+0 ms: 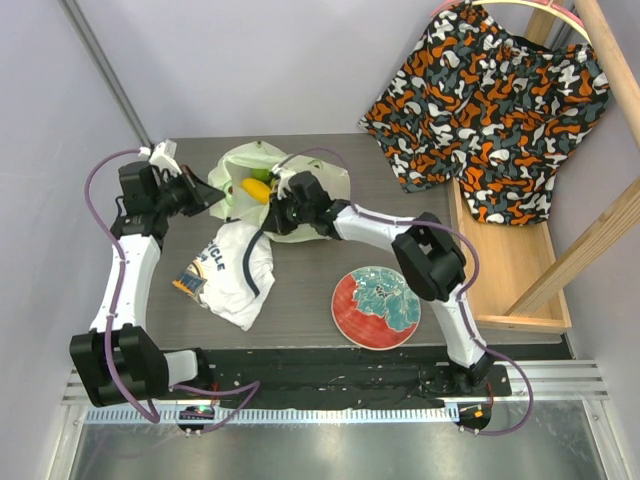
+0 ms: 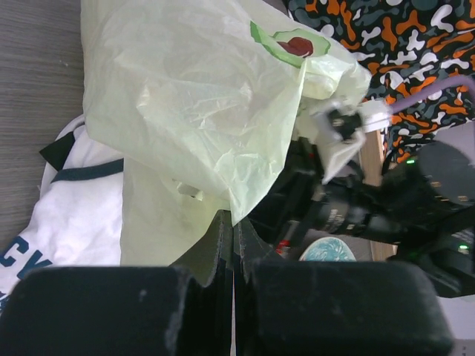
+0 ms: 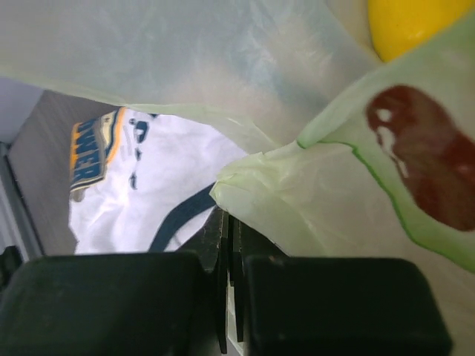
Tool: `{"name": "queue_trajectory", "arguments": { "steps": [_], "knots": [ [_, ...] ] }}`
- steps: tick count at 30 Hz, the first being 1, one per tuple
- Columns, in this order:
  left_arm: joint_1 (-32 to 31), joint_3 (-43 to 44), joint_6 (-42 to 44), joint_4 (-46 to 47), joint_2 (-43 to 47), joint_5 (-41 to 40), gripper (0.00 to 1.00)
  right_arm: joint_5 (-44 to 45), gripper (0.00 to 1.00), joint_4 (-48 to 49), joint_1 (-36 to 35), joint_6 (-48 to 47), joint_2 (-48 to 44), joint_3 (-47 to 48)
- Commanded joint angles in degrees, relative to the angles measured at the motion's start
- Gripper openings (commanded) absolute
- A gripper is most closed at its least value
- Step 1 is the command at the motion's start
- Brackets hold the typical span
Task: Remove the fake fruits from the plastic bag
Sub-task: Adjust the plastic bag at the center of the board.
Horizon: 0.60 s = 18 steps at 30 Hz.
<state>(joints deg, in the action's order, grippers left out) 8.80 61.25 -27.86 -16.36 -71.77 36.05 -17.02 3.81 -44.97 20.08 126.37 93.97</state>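
Note:
The pale-green plastic bag (image 1: 300, 185) with avocado prints lies at the back of the table, its mouth held open between my two grippers. A yellow fake fruit (image 1: 256, 189) and a bit of green fruit show inside; other fruits are hidden. My left gripper (image 1: 212, 196) is shut on the bag's left edge (image 2: 245, 200). My right gripper (image 1: 276, 205) is shut on the bag's front edge (image 3: 252, 185), near the middle. The yellow fruit also shows in the right wrist view (image 3: 415, 22).
A white printed T-shirt (image 1: 232, 270) lies under and in front of the bag. A red plate with teal pattern (image 1: 376, 306) sits at the front right. An orange camouflage garment (image 1: 490, 100) hangs over a wooden rack (image 1: 510, 270) at the right.

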Motion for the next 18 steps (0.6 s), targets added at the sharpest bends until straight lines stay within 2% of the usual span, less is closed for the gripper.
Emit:
{"name": "queue_trajectory", "arguments": {
  "steps": [1,3,5,6,7,9,10,11,12,13,16,18],
  "knots": [
    [0.6,1.9,0.8,1.9,0.4,1.4,0.00,-11.9,0.01,-2.0,3.2,1.8,-13.2,0.4],
    [0.3,6.2,-1.0,1.9,-4.1,1.3,0.00,-13.9,0.01,-6.2,7.3,0.9,-14.8,3.6],
    [-0.1,11.7,-2.9,1.9,-9.4,2.1,0.00,-13.7,0.01,-12.1,11.5,3.0,-12.7,13.0],
    [0.0,14.8,-6.8,2.4,-11.9,3.9,0.00,-13.9,0.01,-12.8,16.6,4.3,-10.9,16.9],
    [-0.1,20.7,-9.2,5.8,-18.1,5.4,0.00,-13.5,0.01,-16.5,18.6,4.4,-8.4,28.7],
    [-0.3,28.9,-16.7,11.6,-24.1,8.0,0.00,-10.1,0.01,-20.7,21.8,-3.2,1.3,43.3],
    [-0.5,31.6,-17.6,16.1,-28.7,7.7,0.00,-8.9,0.01,-20.8,24.0,-4.9,4.6,54.6],
    [-0.6,34.6,-17.5,17.5,-31.5,7.2,0.00,-7.8,0.01,-19.6,24.9,-8.3,6.9,58.8],
    [-1.0,41.4,-16.5,17.6,-33.8,6.4,0.00,-4.8,0.01,-17.5,25.5,-10.3,9.7,61.2],
    [-1.2,45.3,-12.9,16.5,-38.1,6.2,0.00,-3.2,0.01,-11.3,26.6,-11.6,9.9,61.0],
    [-1.8,58.5,-8.5,16.5,-42.3,3.6,0.00,2.4,0.01,1.1,27.5,-15.2,9.5,58.4],
    [-2.1,66.1,-7.0,16.5,-42.9,3.2,0.00,4.3,0.01,2.6,27.7,-18.1,10.2,60.9]
  ]
}}
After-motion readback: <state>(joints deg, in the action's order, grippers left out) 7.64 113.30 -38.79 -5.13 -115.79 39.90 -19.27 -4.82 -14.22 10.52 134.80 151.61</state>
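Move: Both grippers already pinch the bag's rim. The plastic bag's body is about 7 cm ahead of the right fingers, 4 cm to their right and 4 cm lower; the yellow fruit in its mouth is some 8 cm ahead and 4 cm left. The white shirt lies about 11 cm back and 8 cm left of those fingers. From the left fingers, the bag's body is roughly 8 cm ahead, 11 cm right and 18 cm below. Keep both grippers shut on the bag's rim and swing it up and outward. Sweep the right gripper up about 34 cm, first almost straight up, then also forward and right towards the camouflage cloth, some 25 cm each way, tipping the fingers up and turning clockwise. Carry the left gripper forward about 20 cm and up 9, its fingers tilting up. ##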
